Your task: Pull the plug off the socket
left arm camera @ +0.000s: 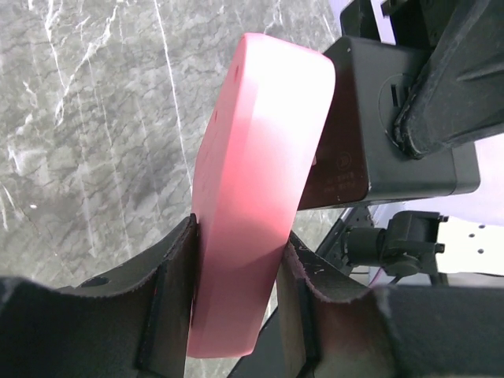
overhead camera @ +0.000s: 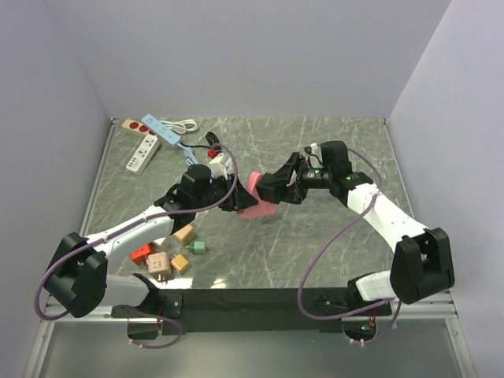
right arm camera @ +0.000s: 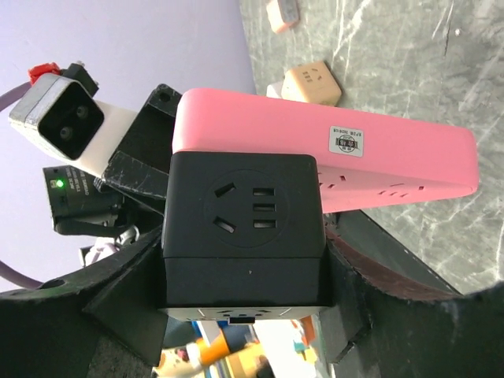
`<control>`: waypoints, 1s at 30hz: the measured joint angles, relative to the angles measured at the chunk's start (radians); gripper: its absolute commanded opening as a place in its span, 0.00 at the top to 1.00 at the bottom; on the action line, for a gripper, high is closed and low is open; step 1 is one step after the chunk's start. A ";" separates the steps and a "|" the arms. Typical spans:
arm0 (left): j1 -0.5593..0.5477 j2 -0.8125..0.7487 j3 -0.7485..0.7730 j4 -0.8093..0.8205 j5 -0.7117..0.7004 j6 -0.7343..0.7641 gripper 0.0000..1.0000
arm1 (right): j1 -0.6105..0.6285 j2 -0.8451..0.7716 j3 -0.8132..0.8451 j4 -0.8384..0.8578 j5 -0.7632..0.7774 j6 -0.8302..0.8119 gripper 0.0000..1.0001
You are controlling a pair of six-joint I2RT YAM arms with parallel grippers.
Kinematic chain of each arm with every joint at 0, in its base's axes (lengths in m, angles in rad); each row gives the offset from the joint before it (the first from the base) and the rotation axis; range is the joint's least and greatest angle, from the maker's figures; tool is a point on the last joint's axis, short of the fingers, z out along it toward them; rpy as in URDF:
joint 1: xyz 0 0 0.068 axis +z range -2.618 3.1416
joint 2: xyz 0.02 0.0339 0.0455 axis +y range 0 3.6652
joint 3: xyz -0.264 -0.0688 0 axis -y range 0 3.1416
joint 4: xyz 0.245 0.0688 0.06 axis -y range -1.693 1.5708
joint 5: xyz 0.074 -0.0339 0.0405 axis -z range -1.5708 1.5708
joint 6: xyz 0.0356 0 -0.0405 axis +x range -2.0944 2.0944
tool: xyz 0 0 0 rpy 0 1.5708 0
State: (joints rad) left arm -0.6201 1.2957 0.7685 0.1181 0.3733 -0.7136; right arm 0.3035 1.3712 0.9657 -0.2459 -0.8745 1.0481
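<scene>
The socket is a pink power strip [overhead camera: 257,198], held above the table on edge. My left gripper [overhead camera: 235,197] is shut on one end of it. In the left wrist view the pink strip [left arm camera: 252,181] stands squeezed between both dark fingers [left arm camera: 169,272], with my gripper [left arm camera: 240,240] around its lower end. The plug is a black cube adapter [right arm camera: 244,228] sitting flush against the strip's [right arm camera: 394,150] face. My right gripper [right arm camera: 244,264] is shut on the cube's two sides. From above, the cube [overhead camera: 277,187] touches the strip's right side, with my right gripper [overhead camera: 276,189] around it.
A white power strip [overhead camera: 142,152] and a blue one [overhead camera: 161,130] with a white cable lie at the back left. Several small cube adapters lie near the left arm, among them a red one [overhead camera: 142,253], a beige one [overhead camera: 184,233] and a green one [overhead camera: 200,247].
</scene>
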 measured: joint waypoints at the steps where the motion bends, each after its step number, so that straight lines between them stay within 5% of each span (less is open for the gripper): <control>1: 0.001 0.004 0.007 -0.005 0.003 -0.005 1.00 | -0.001 -0.010 -0.013 0.019 0.009 0.018 1.00; 15: 0.021 0.096 0.051 -0.138 -0.168 -0.063 1.00 | 0.083 0.225 0.138 0.004 0.136 0.031 1.00; 24: 0.180 0.085 0.015 -0.209 -0.334 -0.096 1.00 | -0.063 0.078 0.183 -0.290 0.145 -0.237 1.00; 30: 0.208 0.022 0.044 -0.316 -0.372 -0.092 1.00 | -0.039 -0.028 0.026 -0.267 0.146 -0.308 1.00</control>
State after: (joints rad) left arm -0.4118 1.3174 0.8127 -0.1978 0.0017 -0.8059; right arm 0.2646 1.3434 0.9920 -0.5133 -0.7280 0.7399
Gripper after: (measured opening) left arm 0.389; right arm 0.689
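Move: The left hand grips the pink socket. The black plug, in the right hand, sits against it about 8 cm to the left hand's right, 4 cm ahead and 2 cm higher. On the table, some 15 cm lower, the black cable lies about 17 cm ahead and 8 cm left, the green block 11 cm back and 15 cm left, the tan block 7 cm back and 18 cm left. From the right hand, the socket's middle is 5 cm left, 3 cm back, slightly below. Keeping their grips, both hands first carry the touching plug and socket forward, left and some 4 cm down, then part. The left draws the pink socket about 10 cm left and 4 cm farther forward, swinging some 30 degrees counter-clockwise; the right pulls the black plug about 7 cm right, then back, rolling its left side down. ##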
